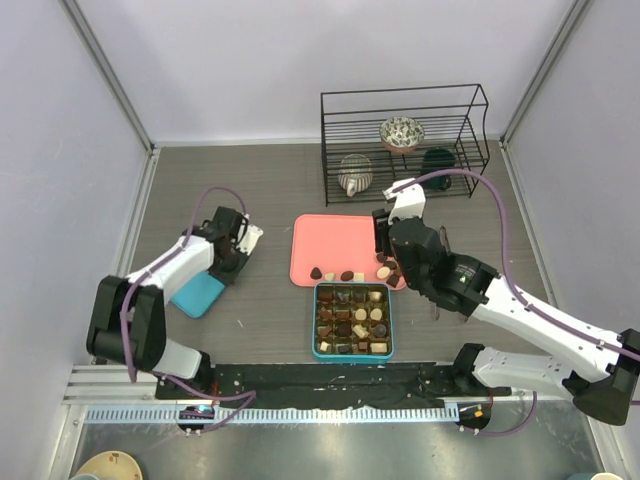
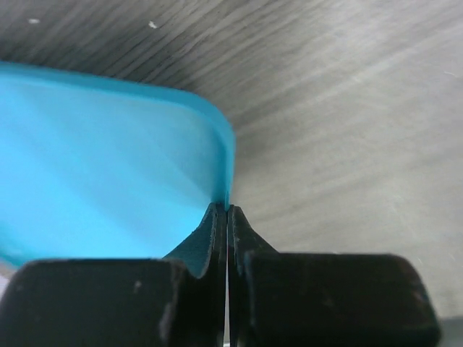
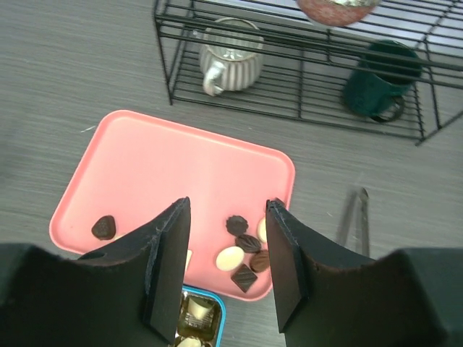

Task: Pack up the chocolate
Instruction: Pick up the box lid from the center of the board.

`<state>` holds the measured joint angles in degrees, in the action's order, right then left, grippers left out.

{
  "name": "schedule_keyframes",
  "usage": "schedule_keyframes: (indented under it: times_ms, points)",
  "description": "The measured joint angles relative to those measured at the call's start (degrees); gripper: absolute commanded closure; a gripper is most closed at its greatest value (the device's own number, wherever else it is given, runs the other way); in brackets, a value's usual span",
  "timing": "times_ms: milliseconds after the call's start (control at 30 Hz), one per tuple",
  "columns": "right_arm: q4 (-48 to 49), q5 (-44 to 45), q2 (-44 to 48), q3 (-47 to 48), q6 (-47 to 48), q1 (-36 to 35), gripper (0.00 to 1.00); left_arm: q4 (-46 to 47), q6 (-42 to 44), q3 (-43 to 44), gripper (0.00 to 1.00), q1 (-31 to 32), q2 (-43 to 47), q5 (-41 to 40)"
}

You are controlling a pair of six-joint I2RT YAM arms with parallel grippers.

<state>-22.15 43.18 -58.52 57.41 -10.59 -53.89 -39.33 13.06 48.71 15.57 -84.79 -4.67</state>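
Observation:
Loose chocolate pieces (image 1: 347, 275) lie along the near edge of the pink tray (image 1: 330, 235). In the right wrist view a cluster of dark, brown and cream chocolate pieces (image 3: 246, 253) sits at the tray's (image 3: 188, 166) near right corner, and one dark piece (image 3: 104, 227) lies at its left. My right gripper (image 3: 228, 210) hangs open above that cluster with nothing between its fingers. The teal box (image 1: 352, 320), just in front of the tray, has its compartments filled with chocolates. My left gripper (image 2: 224, 210) is shut on the rim of the flat teal lid (image 2: 94, 159) at the table's left (image 1: 197, 294).
A black wire rack (image 1: 405, 140) at the back holds a striped jug (image 3: 231, 54), a dark green mug (image 3: 380, 79) and a patterned bowl (image 1: 402, 132). Metal tongs (image 3: 354, 220) lie on the table right of the tray. Walls close in both sides.

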Motion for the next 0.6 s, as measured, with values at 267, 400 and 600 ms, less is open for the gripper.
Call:
schedule_keyframes:
  times_ms: [267, 400, 600]
  points:
    - [13.6, -15.9, 5.0, -11.9, 11.3, 0.0, 0.36, -13.5, 4.7, 9.1, 1.0, 0.0, 13.7, 9.0]
    - [20.4, -27.0, 9.1, -19.3, 20.9, 0.0, 0.29, -22.4, 11.4, 15.4, 1.0, -0.1, 19.1, 18.4]
    - [22.9, -38.3, 9.1, -19.4, 31.8, 0.0, 0.28, -33.5, 23.3, 20.1, 1.0, 0.4, 25.6, 31.6]
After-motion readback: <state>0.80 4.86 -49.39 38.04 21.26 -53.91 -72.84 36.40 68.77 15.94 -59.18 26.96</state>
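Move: The blue lid's right edge is already pinched in the left hand, the lid's middle some 6 cm to that hand's left and 1 cm back. The filled box lies about 28 cm to the left hand's right and 8 cm back, the pink tray 27 cm right and 6 cm ahead. From the right hand, the lid is roughly 43 cm left, 2 cm back and 25 cm below; the tray is 11 cm left and 4 cm ahead, the box 10 cm left and 11 cm back, both some 28 cm below. The lid, kept shut in the left fingers by its edge, goes up about 18 cm, then also back and right towards the right hand, turning some 30 degrees clockwise with its left side tipping down. Meanwhile the right hand, empty, comes left about 8 cm and back 5 over the tray and box side, dipping slightly, swings counter-clockwise some 45 degrees and opens wider. ##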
